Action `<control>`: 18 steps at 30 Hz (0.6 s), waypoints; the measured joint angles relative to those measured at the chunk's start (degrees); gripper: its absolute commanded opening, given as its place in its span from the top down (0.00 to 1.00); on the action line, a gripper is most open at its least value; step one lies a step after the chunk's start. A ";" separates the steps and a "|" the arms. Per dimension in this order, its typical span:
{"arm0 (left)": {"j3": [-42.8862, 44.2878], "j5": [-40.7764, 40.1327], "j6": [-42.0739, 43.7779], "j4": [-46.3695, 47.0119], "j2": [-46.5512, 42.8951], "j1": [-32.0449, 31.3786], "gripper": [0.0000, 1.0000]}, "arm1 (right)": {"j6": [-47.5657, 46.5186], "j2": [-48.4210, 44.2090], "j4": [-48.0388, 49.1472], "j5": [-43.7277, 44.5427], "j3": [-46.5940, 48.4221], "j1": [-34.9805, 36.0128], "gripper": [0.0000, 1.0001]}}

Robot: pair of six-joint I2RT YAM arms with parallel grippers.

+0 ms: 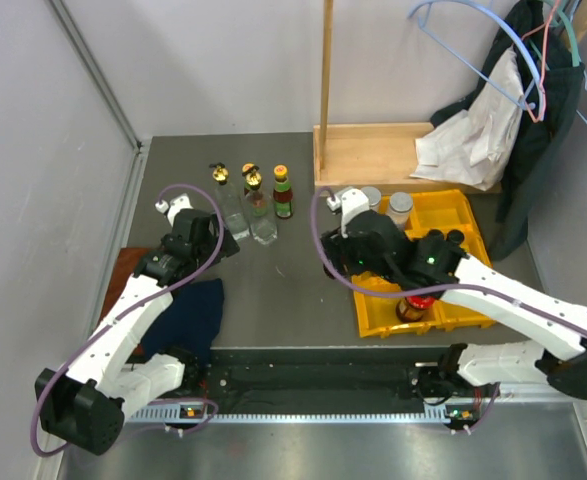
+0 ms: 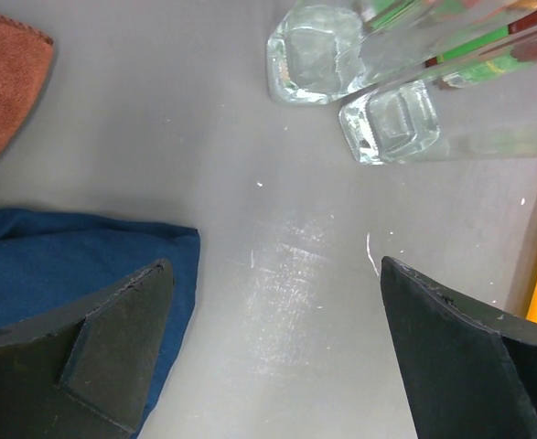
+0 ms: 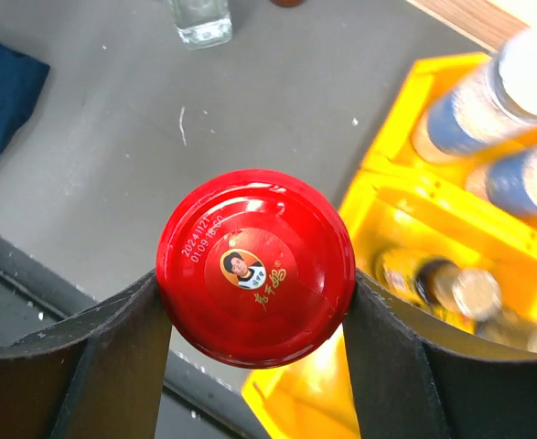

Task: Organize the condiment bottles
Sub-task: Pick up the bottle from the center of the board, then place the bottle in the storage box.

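Observation:
My right gripper (image 3: 254, 274) is shut on a red-lidded jar (image 3: 254, 265), with one finger on each side of the lid, beside the middle of the left edge of the yellow bin (image 3: 451, 219). The jar's body is hidden under its lid. In the top view a red-lidded jar (image 1: 418, 305) shows in the bin's (image 1: 463, 215) front part under the right arm; I cannot tell whether it is the same jar. Two clear gold-stoppered bottles (image 1: 235, 220) (image 1: 261, 225) and two small dark bottles (image 1: 283, 198) stand on the table. My left gripper (image 1: 213, 245) (image 2: 275, 265) is open over bare table near the clear bottles (image 2: 392, 123).
Two silver-lidded jars (image 1: 373, 195) (image 1: 401, 205) stand in the bin's back part, and two small bottles stand inside it. A blue cloth (image 1: 188, 310) and an orange cloth (image 1: 123, 265) lie at the left. A wooden tray (image 1: 373, 155) and hanging clothes (image 1: 533, 110) are behind.

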 measured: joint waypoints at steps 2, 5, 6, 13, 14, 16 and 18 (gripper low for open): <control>0.00 0.22 0.00 0.28 0.00 0.00 0.01 | 0.76 -3.50 -1.66 0.48 -0.96 0.00 1.00; 0.00 0.61 0.00 0.35 0.00 0.00 0.01 | 1.90 -7.56 -4.52 0.61 -3.06 0.00 1.00; 0.00 0.76 0.00 0.37 0.00 0.00 0.01 | 2.34 -8.76 -5.66 0.59 -3.87 0.02 1.00; 0.00 1.49 -0.02 1.20 0.02 0.00 0.01 | 3.85 -14.69 -11.82 1.22 -8.00 0.02 1.00; 0.00 1.60 -0.02 1.31 0.02 0.00 0.01 | 4.07 -15.30 -12.24 1.40 -8.50 0.02 1.00; 0.00 1.92 -0.04 1.51 0.02 0.02 0.01 | 4.50 -16.17 -12.87 1.92 -9.40 0.02 1.00; 0.00 2.27 -0.04 1.70 0.02 0.04 0.01 | 5.16 -16.70 -12.92 2.32 -10.62 0.02 1.00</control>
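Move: The red-lidded jar is already in the right gripper. Its place, the free left part of the tray's near-left compartment, lies about 12 cm right, 4 cm back and 17 cm below. The other red-lidded jar stands in that compartment, some 20 cm right and 4 cm back; the nearest small yellow-labelled bottle is about 12 cm right and 6 cm ahead. From the left gripper the place is roughly 38 cm right, 9 cm back and 10 cm below. Carry the held red-lidded jar with the right gripper to the right, about 9 cm, while drawing it back some 5 cm, off the open table towards the tray's near-left compartment. After a slight initial rise let it sink a little, slowing as you come in; keep the fingers closed round the jar and the wrist almost unturned. ##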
